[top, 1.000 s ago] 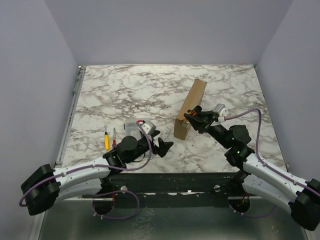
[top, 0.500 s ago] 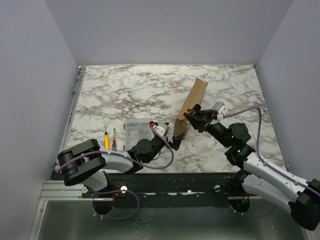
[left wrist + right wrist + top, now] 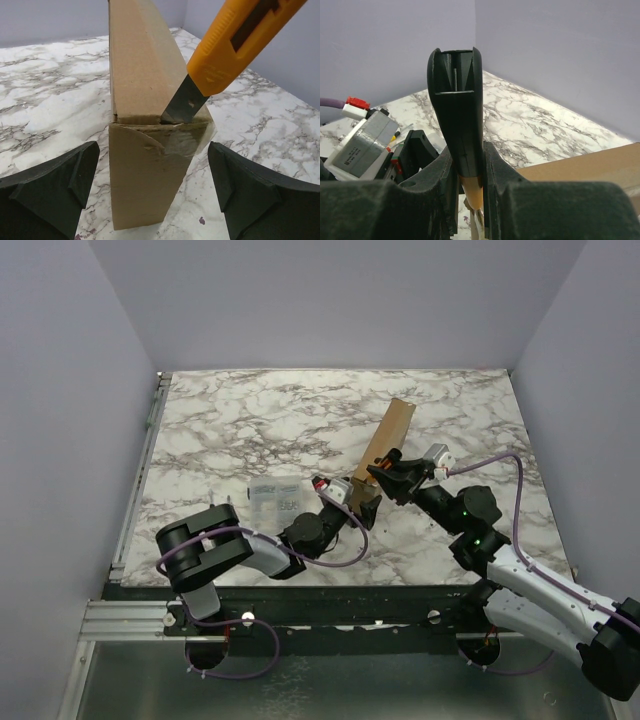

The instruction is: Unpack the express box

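Observation:
The express box [image 3: 387,438], plain brown cardboard, stands on its long edge on the marble table. The left wrist view faces its near end [image 3: 142,80], where clear tape covers the seam. My right gripper [image 3: 393,478] is shut on an orange and black utility knife [image 3: 235,40]. The knife's blade [image 3: 181,104] is stuck into the box's top seam at that near end. From the right wrist, the knife's black handle [image 3: 457,100] stands up between the fingers [image 3: 496,165]. My left gripper [image 3: 357,505] is open and low, its fingers either side of the box's near end [image 3: 152,170] without touching it.
A clear organizer case [image 3: 276,498] lies just left of my left wrist. The left arm's elbow [image 3: 205,545] rests near the table's front edge. A metal rail [image 3: 150,430] runs along the left side, and purple walls close in the table.
The left arm has swung right from beside the organizer case to the box's near end, gripper still open. The right gripper and knife have hardly moved.

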`<state>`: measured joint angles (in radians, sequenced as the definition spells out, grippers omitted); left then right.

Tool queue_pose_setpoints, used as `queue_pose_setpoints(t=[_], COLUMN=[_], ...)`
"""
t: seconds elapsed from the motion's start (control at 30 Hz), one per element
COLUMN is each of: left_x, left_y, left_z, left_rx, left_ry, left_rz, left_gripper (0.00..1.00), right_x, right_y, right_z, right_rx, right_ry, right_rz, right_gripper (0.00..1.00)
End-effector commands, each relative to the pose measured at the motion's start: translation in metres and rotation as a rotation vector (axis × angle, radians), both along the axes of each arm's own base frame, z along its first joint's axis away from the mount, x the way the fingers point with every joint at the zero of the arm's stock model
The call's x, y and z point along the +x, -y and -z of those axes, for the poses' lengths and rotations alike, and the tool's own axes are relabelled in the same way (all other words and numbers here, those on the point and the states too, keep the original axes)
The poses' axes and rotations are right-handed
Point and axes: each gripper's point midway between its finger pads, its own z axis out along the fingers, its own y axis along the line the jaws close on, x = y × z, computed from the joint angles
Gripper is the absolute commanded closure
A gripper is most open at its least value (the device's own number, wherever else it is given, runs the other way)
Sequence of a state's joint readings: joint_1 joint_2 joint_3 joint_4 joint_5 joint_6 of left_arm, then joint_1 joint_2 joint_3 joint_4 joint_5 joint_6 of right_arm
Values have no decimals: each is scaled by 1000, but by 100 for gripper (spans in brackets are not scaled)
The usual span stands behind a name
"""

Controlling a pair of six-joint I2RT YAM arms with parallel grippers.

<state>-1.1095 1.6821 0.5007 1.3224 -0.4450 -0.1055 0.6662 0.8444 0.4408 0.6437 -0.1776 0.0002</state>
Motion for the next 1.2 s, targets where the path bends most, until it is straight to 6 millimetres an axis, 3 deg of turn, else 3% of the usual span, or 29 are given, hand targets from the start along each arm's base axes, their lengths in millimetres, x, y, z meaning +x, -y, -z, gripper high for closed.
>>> queue_pose_setpoints(t=[0.0,0.07,0.13,0.37,0.73,0.93,1.17], left_x=[14,15,16,15,14,15,14], left_y=[-5,-8,-9,-12,-16,-21,-22], left_z=[-9,-7,-5,1,11,15,21], left_rx=[-82,-71,-51,-11,54,102,119], left_ry=[-4,4,16,37,49,57,48], left_rz=[-108,-123,-127,-128,-132,-141,-142], left_gripper=[1,4,15,36,50,57,61], right_x=[3,1,1,-3,6,14,0], right_y=[-1,0,2,12,12,6,17], right_z=[13,14,14,9,16,43,12], right_rx=[-46,-59,-74,-96,-172,-234,-180], right_ry=[-36,-24,-13,-2,-92,-120,-83], right_rz=[5,-1,6,41,159,159,153], right_gripper=[99,99,99,99,99,100,99])
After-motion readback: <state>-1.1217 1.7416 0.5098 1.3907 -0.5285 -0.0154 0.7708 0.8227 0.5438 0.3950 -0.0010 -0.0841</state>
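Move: The left hand's open fingers straddle the box's upright near end, its face about 2 cm ahead and 1 cm right, roughly level; the plastic case lies some 21 cm left, 2 cm ahead, 10 cm lower. The right hand holds the knife, blade already in the near top seam, some 8 cm below, 2 cm back and 3 cm left; the box's near end is about 4 cm back, 4 cm left, 12 cm below. The left hand eases forward about 1 cm and pinches the box's near end while the right tilts the inserted knife some 10 degrees. ##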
